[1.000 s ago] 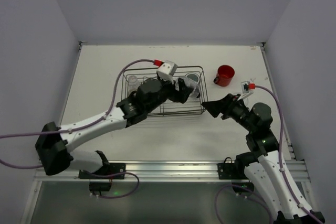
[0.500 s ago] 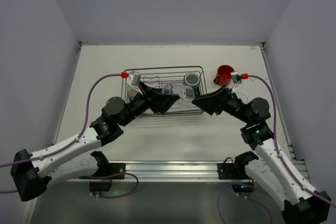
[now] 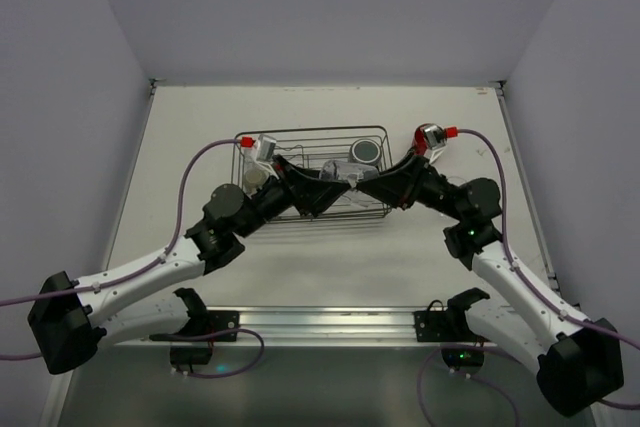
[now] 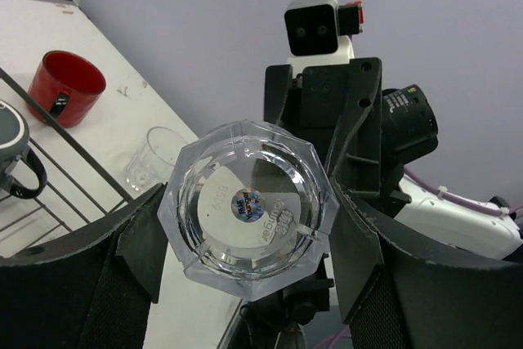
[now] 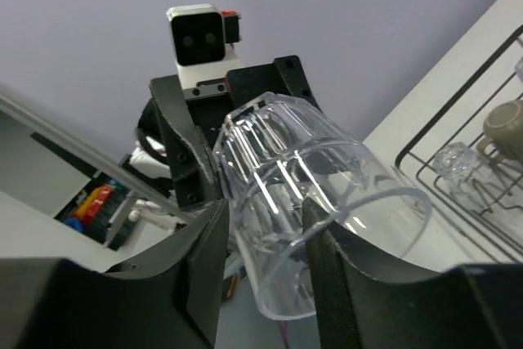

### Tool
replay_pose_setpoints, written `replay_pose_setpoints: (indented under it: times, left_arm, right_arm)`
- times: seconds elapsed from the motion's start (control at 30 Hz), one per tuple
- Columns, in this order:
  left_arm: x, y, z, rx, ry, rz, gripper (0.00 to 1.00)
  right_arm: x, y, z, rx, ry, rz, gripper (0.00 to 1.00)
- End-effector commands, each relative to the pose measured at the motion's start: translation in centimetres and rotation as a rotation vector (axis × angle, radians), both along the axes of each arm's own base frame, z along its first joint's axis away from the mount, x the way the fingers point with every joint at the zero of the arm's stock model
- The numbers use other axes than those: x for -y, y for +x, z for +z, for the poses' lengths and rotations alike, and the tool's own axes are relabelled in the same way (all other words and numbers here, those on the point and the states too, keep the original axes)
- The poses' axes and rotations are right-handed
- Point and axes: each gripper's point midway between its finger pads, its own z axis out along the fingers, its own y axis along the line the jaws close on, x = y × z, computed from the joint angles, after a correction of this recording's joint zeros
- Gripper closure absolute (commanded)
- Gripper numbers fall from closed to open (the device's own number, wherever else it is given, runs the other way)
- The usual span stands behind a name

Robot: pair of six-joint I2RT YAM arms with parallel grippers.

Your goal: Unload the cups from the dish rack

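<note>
A clear glass (image 3: 345, 175) hangs in the air over the black wire dish rack (image 3: 300, 135). My left gripper (image 3: 330, 189) is shut on its base, which shows in the middle of the left wrist view (image 4: 249, 206). My right gripper (image 3: 370, 185) meets it from the right. In the right wrist view its jaws stand apart astride the glass wall (image 5: 310, 202), one finger (image 5: 200, 259) outside and the other at the rim. A dark mug (image 3: 365, 152) and an olive-tan cup (image 5: 507, 128) sit in the rack. The red mug (image 4: 65, 87) stands on the table.
Another clear glass (image 4: 155, 157) stands on the table right of the rack, near the red mug. One more small glass (image 5: 458, 161) lies inside the rack. White walls close the table on three sides.
The left arm drew back and lifted the clear glass up from the rack. The right arm swung left and up until its fingers reached the glass mouth.
</note>
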Motion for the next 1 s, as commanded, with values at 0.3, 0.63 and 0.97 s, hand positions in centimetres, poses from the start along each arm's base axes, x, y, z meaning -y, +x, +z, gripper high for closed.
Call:
replay_pose_setpoints:
  times: [0.3,0.63,0.97]
  left_arm:
    - [-5.4,0.9,2.9,0.094,0.037,0.237,0.0]
    - [-10.7,0.0,-7.2,0.006,0.667,0.294,0.0]
    - [-14.0,-1.6,-10.3,0.022,0.817,0.288,0.0]
  right_arm:
    - [1.2,0.2,-0.2,-0.021,-0.056,-0.12,1.0]
    - [17.7,6.4,-7.5,-0.224,-0.999,-0.973,1.0]
    - [23.7,8.6,-11.0,-0.455,-1.366,-1.002,1.0]
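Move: The clear glass is in my left fingers, its middle about 3 cm to the right of that hand and 2 cm ahead. My open right fingers straddle its rim wall, with the glass's middle about 4 cm to their left and 3 cm ahead. From my right hand, the standing glass is some 13 cm ahead, 25 cm right; the red mug 26 cm ahead, 22 cm right; the green mug 22 cm ahead, 6 cm right, all nearly 30 cm below. My right fingers close on the glass's wall near the rim, one inside, and my left fingers open to let go of the glass. Left hand then backs off about 12 cm left, rising briefly, then sinking 9 cm. Keeping its pinch, my right hand carries the glass some 21 cm right, curving forward and then down towards the standing glass, its fingers swinging from leftward to forward-and-down. ##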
